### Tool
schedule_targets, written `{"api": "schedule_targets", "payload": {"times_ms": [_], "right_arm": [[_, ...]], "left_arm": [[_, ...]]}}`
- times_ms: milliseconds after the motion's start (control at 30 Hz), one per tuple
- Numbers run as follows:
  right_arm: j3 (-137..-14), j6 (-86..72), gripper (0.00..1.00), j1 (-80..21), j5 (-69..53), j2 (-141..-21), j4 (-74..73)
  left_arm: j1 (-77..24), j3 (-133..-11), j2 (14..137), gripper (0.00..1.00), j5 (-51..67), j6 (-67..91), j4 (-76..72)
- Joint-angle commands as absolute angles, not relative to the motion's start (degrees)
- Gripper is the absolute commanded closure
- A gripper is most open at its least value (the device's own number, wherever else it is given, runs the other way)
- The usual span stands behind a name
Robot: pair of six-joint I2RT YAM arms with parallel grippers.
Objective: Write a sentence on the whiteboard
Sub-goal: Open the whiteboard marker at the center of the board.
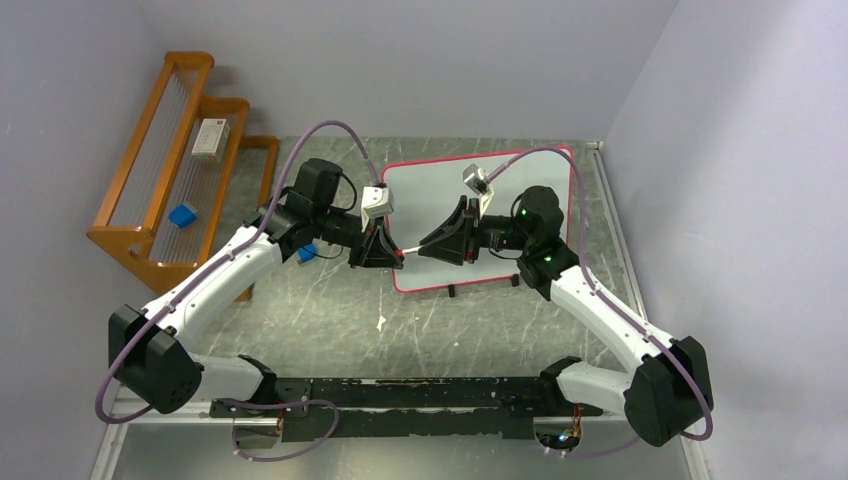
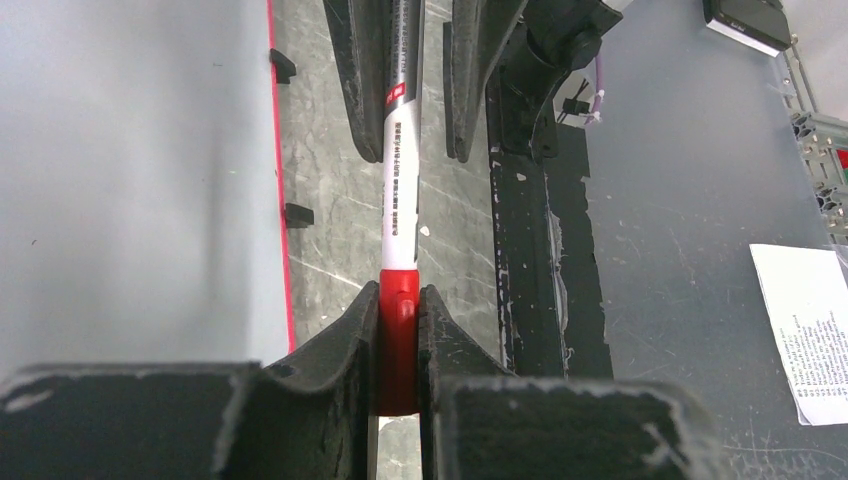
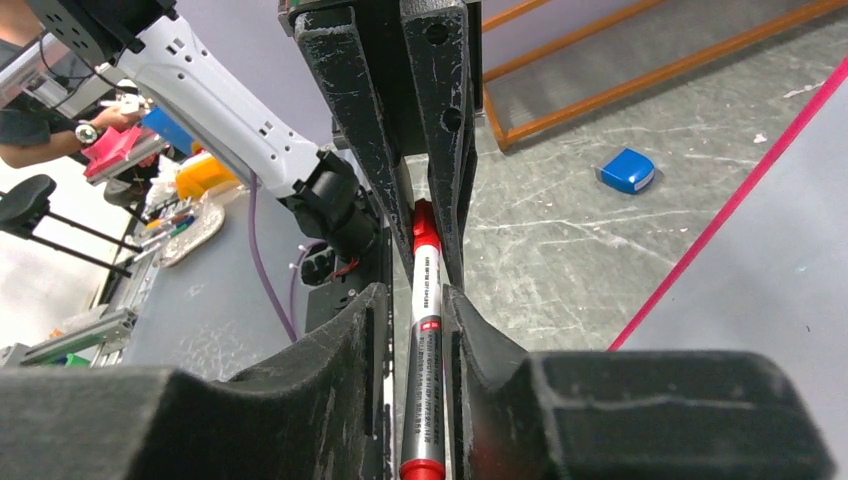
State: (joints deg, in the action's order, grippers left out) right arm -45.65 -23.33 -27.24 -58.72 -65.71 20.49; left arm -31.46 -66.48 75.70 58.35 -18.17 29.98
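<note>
The whiteboard (image 1: 440,190), white with a thin red border, lies flat on the table behind the grippers; its edge also shows in the left wrist view (image 2: 130,170) and the right wrist view (image 3: 780,260). A marker (image 1: 410,250) with a red cap and silver-white barrel hangs level between the two grippers, just off the board's near left edge. My left gripper (image 2: 399,295) is shut on the red cap (image 2: 398,340). My right gripper (image 3: 418,295) faces it, its fingers on either side of the barrel (image 3: 425,330), with a thin gap showing on one side.
A wooden rack (image 1: 150,190) stands at the far left with a white box (image 1: 210,137) and a blue block (image 1: 182,215) on it. Another blue block (image 3: 628,170) lies on the table near the left arm. A printed sheet (image 2: 805,330) lies past the table's near edge.
</note>
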Motion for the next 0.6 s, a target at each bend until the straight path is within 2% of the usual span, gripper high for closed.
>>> {"api": "schedule_targets", "payload": {"times_ms": [0,200,567], "right_arm": [[-47.2,-23.3,0.73,-27.4,-59.1,-66.2,21.4],[-47.2,-22.0,1.0,-27.4,-59.0,-66.0,20.3],[-44.8,-24.3,1.0,-23.6,-59.8,-60.1,22.4]], "left_arm": [[-31.0,-67.3,75.8,0.95,60.4,-19.6,30.5],[-31.0,-67.3,75.4,0.95,60.5,-19.5,30.6],[-30.3,-67.2,75.5,0.95,58.6,-18.7,31.0]]}}
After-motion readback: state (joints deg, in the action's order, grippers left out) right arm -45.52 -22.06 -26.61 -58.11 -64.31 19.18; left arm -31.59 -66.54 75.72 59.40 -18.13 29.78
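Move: The marker spans the gap between my hands: its middle lies about 3 cm left of my right hand, level with it in height and reach, its barrel already between my open fingers. From my left hand, which still grips the red cap end, that middle is some 5 cm to the right. The whiteboard's middle is roughly 32 cm ahead, 14 cm right and 29 cm below my right hand; the blue block sits about 23 cm ahead, 33 cm left and 28 cm below. I shut my right fingers from about a third open onto the marker's barrel, the hand all but still in the air, until they pinch it. Only at the end does that hand start drawing right, away from my left hand, by about half a centimetre. My left hand stays in place with its grip on the red cap. ##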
